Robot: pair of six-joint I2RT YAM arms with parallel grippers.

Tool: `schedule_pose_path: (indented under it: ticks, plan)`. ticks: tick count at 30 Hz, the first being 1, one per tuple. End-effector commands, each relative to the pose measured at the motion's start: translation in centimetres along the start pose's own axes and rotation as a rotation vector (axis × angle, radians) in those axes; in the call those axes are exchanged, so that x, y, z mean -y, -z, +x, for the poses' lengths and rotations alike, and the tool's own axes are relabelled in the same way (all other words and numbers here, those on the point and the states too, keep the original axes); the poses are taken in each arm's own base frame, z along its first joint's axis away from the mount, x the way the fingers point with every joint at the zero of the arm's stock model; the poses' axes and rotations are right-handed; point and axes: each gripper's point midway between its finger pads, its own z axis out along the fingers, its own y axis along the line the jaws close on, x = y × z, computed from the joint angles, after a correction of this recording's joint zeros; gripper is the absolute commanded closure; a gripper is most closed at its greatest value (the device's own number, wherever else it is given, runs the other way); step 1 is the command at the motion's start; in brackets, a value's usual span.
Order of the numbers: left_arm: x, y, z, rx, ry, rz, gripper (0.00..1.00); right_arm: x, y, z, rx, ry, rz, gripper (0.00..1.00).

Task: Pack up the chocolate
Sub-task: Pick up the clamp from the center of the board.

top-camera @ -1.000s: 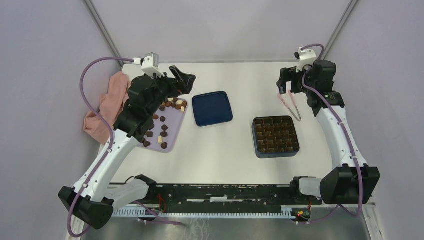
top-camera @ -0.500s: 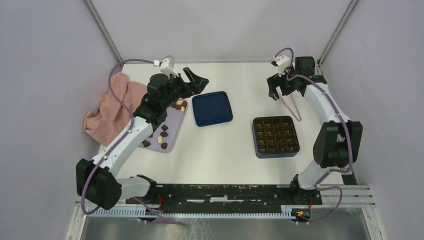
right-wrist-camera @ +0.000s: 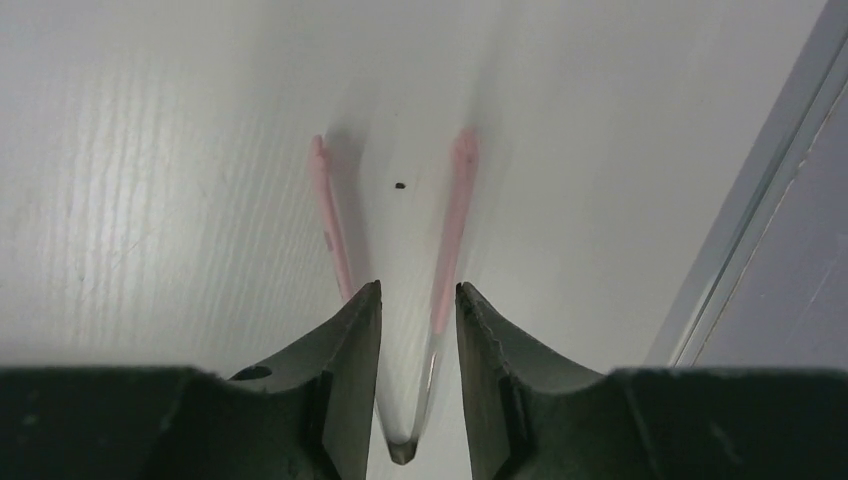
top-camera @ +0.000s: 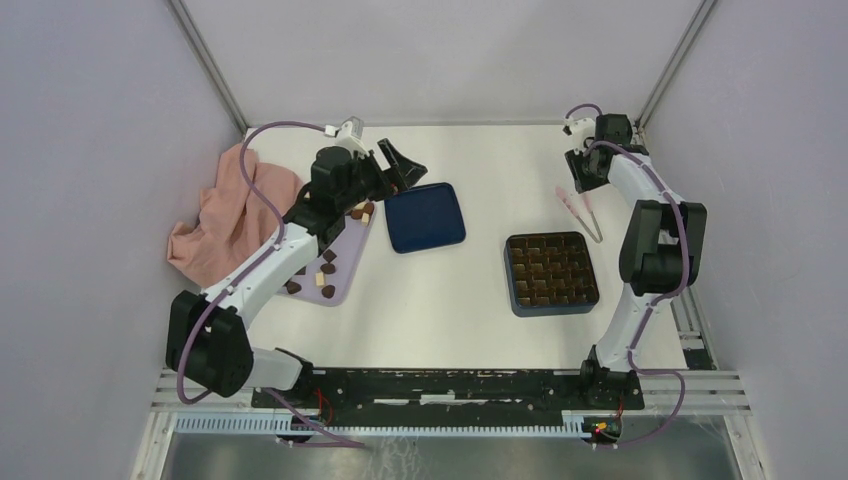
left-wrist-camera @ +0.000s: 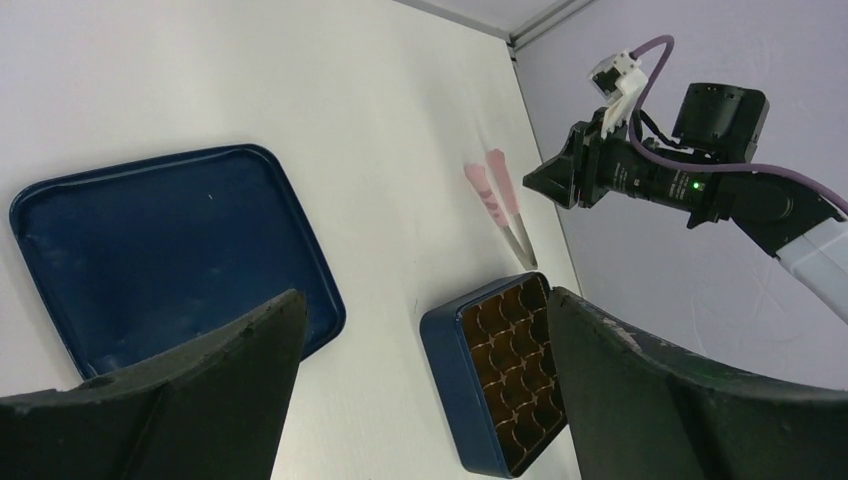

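Observation:
Several small chocolate pieces [top-camera: 328,268], dark brown, mid brown and cream, lie on the lilac tray [top-camera: 345,245] at the left. My left gripper [top-camera: 400,165] [left-wrist-camera: 422,295] hovers open and empty past the tray's far end, by the blue lid [top-camera: 425,217] [left-wrist-camera: 150,250]. The dark blue box [top-camera: 552,307] [left-wrist-camera: 480,390] shows only brown grid compartments. My right gripper [top-camera: 578,175] [right-wrist-camera: 418,288] hangs over the pink-tipped tweezers [top-camera: 578,210] [right-wrist-camera: 455,220] at the back right. Its jaws are narrowed with a gap, and the tweezers' steel end shows through it, not gripped.
A crumpled pink cloth [top-camera: 215,215] lies at the table's left edge beside the lilac tray. The enclosure's right wall and metal post [right-wrist-camera: 760,230] run close to the tweezers. White tabletop lies between the lid and the box.
My right arm has come down at the back right and its jaws have narrowed over the tweezers. My left gripper has swung right toward the blue lid, still open.

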Motion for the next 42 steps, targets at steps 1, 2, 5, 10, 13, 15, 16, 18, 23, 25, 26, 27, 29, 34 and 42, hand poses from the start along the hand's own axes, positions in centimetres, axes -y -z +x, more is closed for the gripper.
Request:
schedule_pose_path:
  ticks: [1,2,5,10,13,15,16,18,23,25,26,27,29,34,42]
  plan:
    - [1.8,-0.2,-1.8,0.033,-0.003,0.059,0.06,3.7,-0.3,0.2,-0.024,-0.049,0.109,0.62]
    - [1.7,-0.2,-1.8,0.036,-0.002,0.059,0.06,3.9,-0.5,0.6,-0.035,-0.054,0.104,0.63]
    - [1.5,-0.3,-1.7,0.045,0.010,0.056,0.06,3.5,-1.2,1.7,-0.063,-0.059,0.051,0.63]
    - [1.6,-0.8,-1.7,0.039,0.010,0.065,0.07,2.3,-2.4,3.4,-0.104,-0.055,0.001,0.64]
    - [1.8,-1.2,-1.7,0.025,0.003,0.076,0.07,2.1,-3.1,4.4,-0.138,-0.049,-0.002,0.68]
    - [1.8,-1.4,-1.5,0.015,0.004,0.080,0.08,1.9,-3.5,4.7,-0.146,-0.049,-0.010,0.68]
    - [1.7,-1.5,-1.4,0.012,0.007,0.081,0.08,1.8,-3.6,4.8,-0.148,-0.048,-0.014,0.68]
    - [1.7,-1.6,-1.3,0.006,0.010,0.085,0.08,1.8,-3.9,5.0,-0.154,-0.047,-0.017,0.68]
    - [1.9,-1.6,-1.1,0.002,0.015,0.094,0.09,1.8,-4.9,5.9,-0.188,-0.039,-0.019,0.76]
    - [2.0,-1.4,-1.2,0.006,0.014,0.096,0.09,1.7,-5.3,6.1,-0.193,-0.038,-0.023,0.80]
    - [2.1,-1.3,-1.2,0.005,0.014,0.103,0.09,1.7,-5.3,6.1,-0.194,-0.037,-0.023,0.83]
    - [2.3,-1.2,-1.2,0.006,0.012,0.114,0.09,1.7,-5.4,6.1,-0.195,-0.037,-0.024,0.86]
    - [2.9,-1.0,-1.2,0.010,0.010,0.149,0.10,1.7,-5.3,6.0,-0.191,-0.041,-0.026,0.93]
    - [5.4,0.0,-1.6,0.033,0.007,0.284,0.10,2.8,-3.3,2.8,-0.089,-0.067,-0.027,1.00]
    - [11.9,2.9,-4.6,0.157,-0.044,0.599,0.09,0.2,7.8,-10.0,0.391,-0.033,-0.312,1.00]
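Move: The clamp lies open on the board just under the right hand, its middle about 7 cm below, 2 cm back and 2 cm to the right, pink tips pointing outward. The compartment box stands some 18 cm back and 8 cm left of that hand, its middle about 7 cm lower; the blue tray is roughly 3 cm back and 40 cm left, 8 cm below. From the left hand the clamp is about 45 cm right, 7 cm ahead and 25 cm down. The clamp's right-hand limb is pinched on its pink part by the right hand, which sinks about 7 cm while easing right and slightly back, its fingers tipping steeper, and closes from under half open. It then rises some 6 cm, drawing forward and a little left, tilting back up. The left hand, empty, dips slightly, then lifts and swings right, turning clockwise. ##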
